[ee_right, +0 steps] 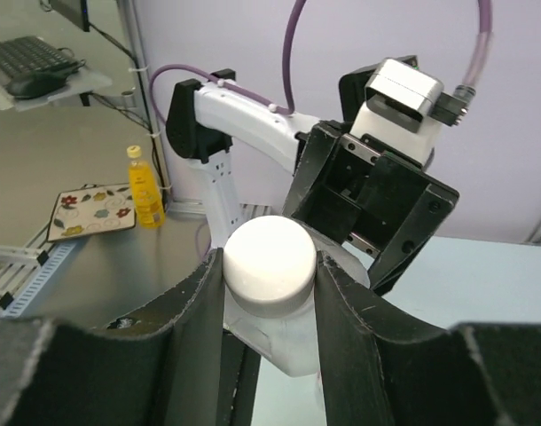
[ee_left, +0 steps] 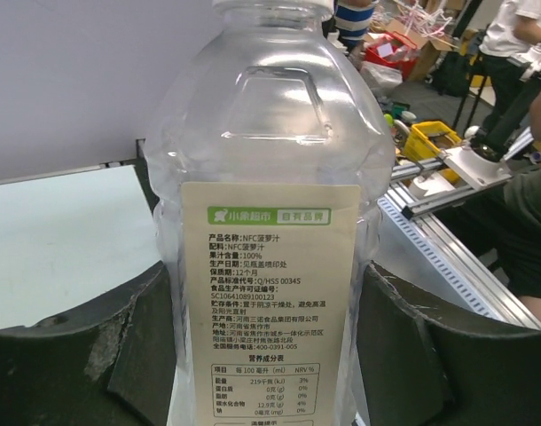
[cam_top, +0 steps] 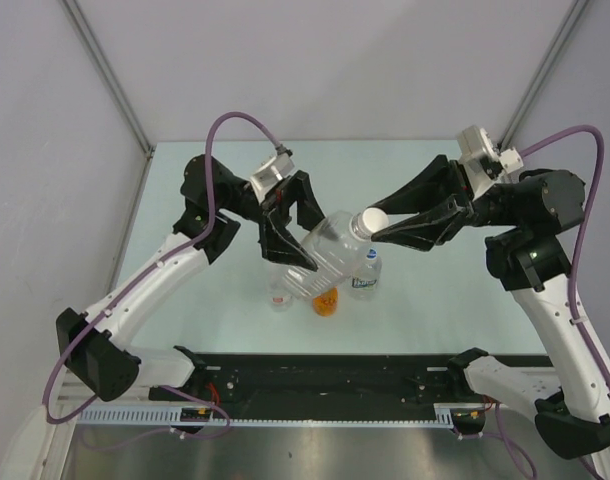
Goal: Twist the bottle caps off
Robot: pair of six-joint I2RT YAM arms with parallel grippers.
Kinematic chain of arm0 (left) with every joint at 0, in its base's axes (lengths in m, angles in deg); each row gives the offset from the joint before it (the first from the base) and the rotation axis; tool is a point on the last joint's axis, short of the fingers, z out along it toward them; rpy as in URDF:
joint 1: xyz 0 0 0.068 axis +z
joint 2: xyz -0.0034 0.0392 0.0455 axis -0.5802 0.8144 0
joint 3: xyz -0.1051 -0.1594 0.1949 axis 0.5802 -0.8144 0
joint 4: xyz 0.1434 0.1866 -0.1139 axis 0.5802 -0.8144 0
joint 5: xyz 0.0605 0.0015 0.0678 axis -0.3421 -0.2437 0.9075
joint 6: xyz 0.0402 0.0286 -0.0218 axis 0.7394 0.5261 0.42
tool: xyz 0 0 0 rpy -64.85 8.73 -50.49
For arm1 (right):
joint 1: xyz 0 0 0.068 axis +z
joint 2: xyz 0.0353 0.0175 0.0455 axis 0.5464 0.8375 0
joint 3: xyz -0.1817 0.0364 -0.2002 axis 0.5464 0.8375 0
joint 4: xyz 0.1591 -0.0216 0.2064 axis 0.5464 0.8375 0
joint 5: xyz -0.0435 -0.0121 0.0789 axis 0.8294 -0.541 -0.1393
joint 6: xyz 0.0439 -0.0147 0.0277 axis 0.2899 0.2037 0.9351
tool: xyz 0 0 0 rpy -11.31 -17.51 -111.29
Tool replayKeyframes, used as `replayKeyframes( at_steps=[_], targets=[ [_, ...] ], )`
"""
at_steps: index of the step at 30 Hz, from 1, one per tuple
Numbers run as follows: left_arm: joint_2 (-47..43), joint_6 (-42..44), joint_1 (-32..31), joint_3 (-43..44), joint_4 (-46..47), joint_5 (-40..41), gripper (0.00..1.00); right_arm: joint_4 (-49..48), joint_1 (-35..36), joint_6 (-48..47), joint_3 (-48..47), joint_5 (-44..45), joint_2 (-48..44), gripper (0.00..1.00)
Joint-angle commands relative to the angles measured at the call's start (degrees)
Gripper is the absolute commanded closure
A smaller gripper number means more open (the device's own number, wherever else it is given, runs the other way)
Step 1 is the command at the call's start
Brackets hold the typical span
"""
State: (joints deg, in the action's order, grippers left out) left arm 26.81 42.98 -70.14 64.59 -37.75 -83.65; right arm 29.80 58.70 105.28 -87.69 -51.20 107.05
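Observation:
The large clear bottle [cam_top: 325,255] hangs tilted above the table, its neck toward the right. My left gripper [cam_top: 297,245] is shut on its body; in the left wrist view the labelled bottle [ee_left: 270,177] fills the gap between the fingers [ee_left: 133,355]. My right gripper [cam_top: 377,226] is shut on its white cap [cam_top: 373,219], and the right wrist view shows that cap [ee_right: 270,257] squeezed between both pads [ee_right: 195,302]. Below stand a blue-labelled bottle [cam_top: 366,278], a small orange bottle [cam_top: 326,301] and a small red-labelled bottle [cam_top: 279,296]. Their caps are mostly hidden under the big bottle.
The pale green table [cam_top: 465,300] is walled on the left and at the back. A black rail [cam_top: 325,375] with the arm bases runs along the near edge. The three small bottles cluster right under the raised one.

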Motion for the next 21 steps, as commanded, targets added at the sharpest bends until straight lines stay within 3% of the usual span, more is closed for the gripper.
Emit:
replayKeyframes(
  at_steps=[1,7,10,15,17,21],
  targets=[
    [-0.2,2.0,2.8,0.2,0.2,8.5,1.0,-6.7,-1.8,8.8,-0.5,-0.1,-3.3,1.0],
    [-1.3,7.6,3.5,0.2,-6.8,12.1,1.0,-7.2,-5.1,10.2,-0.5,8.3,-5.0,1.0],
    [-3.0,11.1,4.5,0.2,-10.9,16.7,1.0,3.9,-7.0,2.5,-0.8,23.0,-7.5,1.0],
    [-5.6,19.2,5.4,0.7,-20.2,26.4,1.0,24.4,-7.1,-5.9,-3.2,57.7,-6.7,1.0],
    [-7.0,20.9,5.4,1.1,-22.2,35.2,1.0,31.7,-7.1,-6.7,-3.1,70.3,-4.8,1.0],
    [-11.4,22.8,5.4,-1.9,-20.4,49.2,1.0,35.2,-7.0,-5.6,3.6,85.1,-0.2,1.0]
  ],
)
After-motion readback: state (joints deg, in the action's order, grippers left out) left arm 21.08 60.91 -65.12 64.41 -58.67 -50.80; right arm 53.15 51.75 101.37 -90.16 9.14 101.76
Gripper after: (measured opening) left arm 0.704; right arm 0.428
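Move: The white cap sits between the right fingers, on the large bottle's mouth; the bottle's middle is about 6 cm left of that hand, 5 cm back and 11 cm lower. On the table some 43 cm below it, the blue-capped bottle stands about 10 cm ahead, and the orange bottle 6 cm ahead and 10 cm left. From the left hand, gripping the large bottle, the cap lies roughly 4 cm ahead, 9 cm right and 10 cm above. The white cap, still pinched by the right fingers, comes off the large bottle's mouth as that hand first lifts about 5 cm while easing right, then sweeps forward about 15 cm and farther right, sinking again late and swinging clockwise some 60 degrees. The left hand keeps its grip on the large bottle, carrying it about 10 cm forward and turning counter-clockwise. ##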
